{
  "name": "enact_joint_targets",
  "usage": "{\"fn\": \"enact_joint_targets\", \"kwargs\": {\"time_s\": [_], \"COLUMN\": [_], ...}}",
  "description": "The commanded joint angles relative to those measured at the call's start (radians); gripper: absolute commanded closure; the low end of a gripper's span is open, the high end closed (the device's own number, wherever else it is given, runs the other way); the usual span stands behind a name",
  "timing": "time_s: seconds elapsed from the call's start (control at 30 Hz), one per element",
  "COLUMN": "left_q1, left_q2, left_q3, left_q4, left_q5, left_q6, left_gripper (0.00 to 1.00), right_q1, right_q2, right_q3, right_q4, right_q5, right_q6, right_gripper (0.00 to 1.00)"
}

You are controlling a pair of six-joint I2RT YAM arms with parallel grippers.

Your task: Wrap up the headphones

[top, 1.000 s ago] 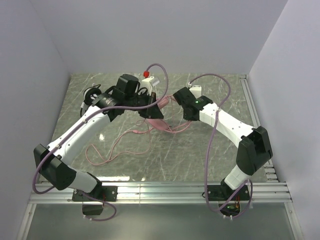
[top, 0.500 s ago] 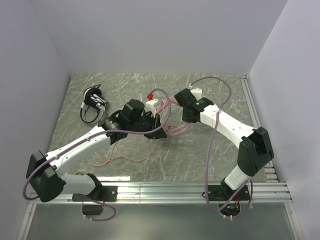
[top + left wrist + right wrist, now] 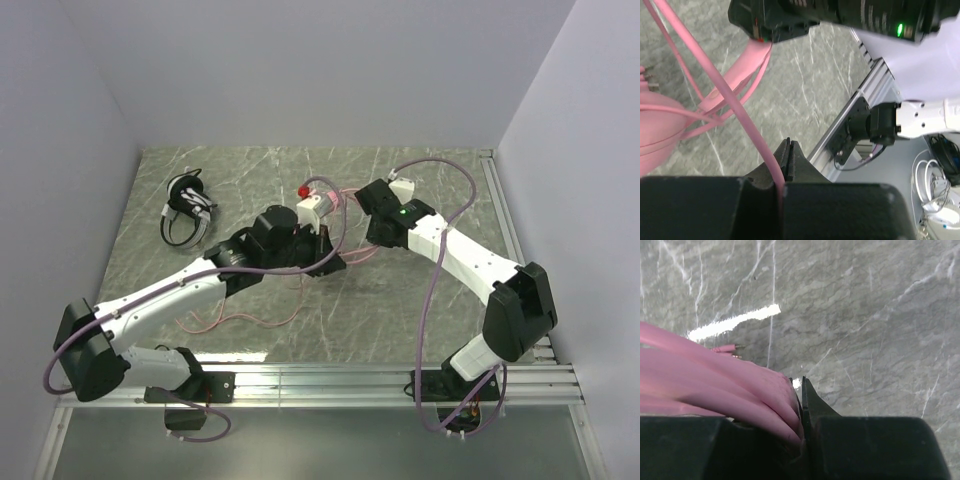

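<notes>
The pink headphones hang between my two arms at mid-table. Their pink headband (image 3: 715, 370) is clamped in my right gripper (image 3: 801, 382), which also shows at the top of the left wrist view (image 3: 760, 22). A pink ear cup (image 3: 655, 130) sits at that view's left edge. My left gripper (image 3: 787, 145) is shut, and the pink cable (image 3: 763, 152) runs taut into the base of its jaws. From above, the left gripper (image 3: 325, 262) lies just near-left of the right gripper (image 3: 358, 203). Slack pink cable (image 3: 262, 322) loops on the table. The black-and-white headphones (image 3: 188, 208) lie apart at the back left.
An aluminium rail (image 3: 330, 380) runs along the near edge and another (image 3: 505, 220) along the right side. Grey walls close the left, back and right. Purple arm cables (image 3: 430, 290) arc above the right arm.
My left arm has swung from the back left toward the near middle, drawing the pink cable along and uncovering the black-and-white headphones. The right arm has shifted only slightly.
</notes>
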Motion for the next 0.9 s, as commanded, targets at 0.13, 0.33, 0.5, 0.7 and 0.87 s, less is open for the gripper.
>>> {"fn": "enact_joint_targets", "kwargs": {"time_s": [0.13, 0.33, 0.5, 0.7, 0.87], "left_q1": [-0.068, -0.140, -0.190, -0.245, -0.286], "left_q2": [0.064, 0.076, 0.039, 0.007, 0.001], "left_q3": [0.117, 0.030, -0.065, -0.173, -0.250], "left_q4": [0.033, 0.110, 0.176, 0.283, 0.397], "left_q5": [-0.005, -0.036, -0.077, -0.111, -0.083], "left_q6": [-0.037, -0.088, -0.126, -0.169, -0.194], "left_gripper": [0.99, 0.98, 0.97, 0.96, 0.97], "right_q1": [-0.025, -0.065, -0.096, -0.129, -0.145], "right_q2": [0.025, -0.013, -0.046, -0.092, -0.126], "right_q3": [0.062, 0.001, -0.037, -0.083, -0.109], "right_q4": [0.037, 0.127, 0.161, 0.203, 0.224], "right_q5": [0.143, 0.020, -0.038, -0.092, -0.127], "right_q6": [0.151, 0.146, 0.135, 0.144, 0.149], "right_gripper": [1.00, 1.00, 1.00, 1.00, 1.00]}}
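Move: The left hand already holds a pink cable strand. From it, the middle of the pink headphones lies about 11 cm ahead, some 3 cm to the left and 12 cm lower; the headband part gripped with the cable bundle by the right hand is roughly 12 cm ahead, 7 cm right and 10 cm down. Loose pink cable lies on the table about 23 cm left, 5 cm back and 23 cm below. From the right hand, the headphones' middle sits some 9 cm left, 1 cm back and 2 cm lower. Keeping its pinch on the strand, the left hand first slides about 4 cm to the right, then draws back and sinks some 5 cm each way on the near side of the pink headphones, away from them, its wrist barely turning and the cable still stretched straight. The right hand keeps its grip on the headband and bundle as a counter-hold, easing down and to the right by about 2 cm and rolling slightly, its left side rising. ##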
